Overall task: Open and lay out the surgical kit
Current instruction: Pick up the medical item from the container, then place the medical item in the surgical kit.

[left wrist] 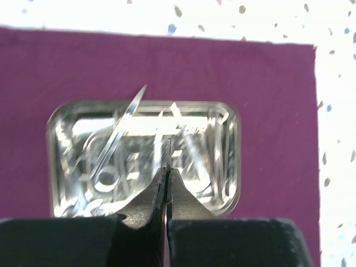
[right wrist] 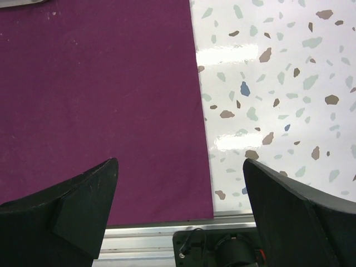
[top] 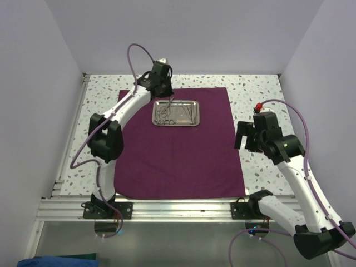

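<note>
The surgical kit's maroon cloth [top: 178,161] lies spread flat on the table. On its far half sits the shiny steel tray [top: 196,114] with thin silver instruments [top: 166,115] in it. My left gripper [top: 166,99] hovers over the tray's left end. In the left wrist view it [left wrist: 168,169] is shut, with a thin silver instrument [left wrist: 168,150] pinched edge-on at the fingertips. A ring-handled instrument [left wrist: 114,142] leans up over the tray's far rim [left wrist: 144,103]. My right gripper [top: 243,139] hangs open over the cloth's right edge [right wrist: 203,139], holding nothing [right wrist: 179,161].
Speckled white tabletop [top: 261,94] surrounds the cloth. An aluminium rail [top: 178,208] runs along the near edge with both arm bases on it. White walls close in the left, back and right sides.
</note>
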`<state>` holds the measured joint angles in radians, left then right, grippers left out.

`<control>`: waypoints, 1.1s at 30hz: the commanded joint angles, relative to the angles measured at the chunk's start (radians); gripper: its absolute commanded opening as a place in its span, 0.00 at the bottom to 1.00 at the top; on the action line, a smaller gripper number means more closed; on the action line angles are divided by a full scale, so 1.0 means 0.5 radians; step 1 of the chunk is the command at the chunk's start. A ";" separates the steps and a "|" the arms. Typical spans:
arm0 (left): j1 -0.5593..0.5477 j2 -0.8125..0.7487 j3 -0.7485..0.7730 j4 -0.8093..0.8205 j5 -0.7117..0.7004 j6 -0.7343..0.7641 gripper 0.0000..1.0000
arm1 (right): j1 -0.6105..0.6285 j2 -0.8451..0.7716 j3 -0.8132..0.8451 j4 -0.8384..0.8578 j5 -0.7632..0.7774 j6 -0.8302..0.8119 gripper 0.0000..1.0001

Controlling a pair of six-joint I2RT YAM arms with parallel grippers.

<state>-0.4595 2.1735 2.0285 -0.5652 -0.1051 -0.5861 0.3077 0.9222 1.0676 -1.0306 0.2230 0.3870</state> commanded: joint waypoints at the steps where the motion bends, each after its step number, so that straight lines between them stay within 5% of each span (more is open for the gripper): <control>1: -0.020 -0.422 -0.509 0.026 -0.090 0.043 0.00 | 0.001 0.012 0.080 0.067 -0.099 -0.044 0.98; 8: -0.084 -1.262 -1.727 0.167 -0.133 0.003 0.00 | 0.001 0.070 0.052 0.156 -0.231 -0.035 0.98; 17: -0.152 -1.546 -2.296 0.256 -0.204 -0.156 0.00 | 0.004 0.174 0.071 0.230 -0.308 -0.050 0.98; 19: -0.152 -1.521 -2.317 0.265 -0.235 -0.153 0.18 | 0.007 0.180 0.074 0.236 -0.314 -0.047 0.98; 20: -0.149 -1.491 -2.317 0.244 -0.250 -0.153 0.40 | 0.007 0.183 0.074 0.233 -0.305 -0.050 0.98; 24: -0.152 -1.487 -2.241 0.186 -0.265 -0.150 0.74 | 0.007 0.153 0.083 0.202 -0.253 -0.053 0.98; 33: -0.127 -1.157 -1.462 0.005 -0.397 0.163 0.78 | 0.004 0.024 0.046 0.113 -0.176 -0.032 0.98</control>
<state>-0.5335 1.5280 1.1679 -0.5606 -0.2531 -0.5846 0.3077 0.9642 1.0676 -0.9596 0.1135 0.3767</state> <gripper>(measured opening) 0.782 0.985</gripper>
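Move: The left gripper already holds the slim silver medical item. Its goal is a bare patch of the purple cloth, about 25 cm back, 11 cm to its left and 13 cm below. The metal tray lies almost straight beneath this hand, some 14 cm down, with the ring-handled tools about 6 cm to the hand's left and 1 cm back, at tray height. From the right hand the patch is roughly 38 cm left, 5 cm ahead and 17 cm below. Bring the left gripper back some 25 cm from the tray while swinging it left and sinking about 11 cm to the bare cloth, tipping the fingers some 15 degrees further down. Open them about three-quarters to let go of the item, then lift and head forward again towards the tray. Let the open right hand drift about 3 cm left and slightly forward, then ease back a little. ##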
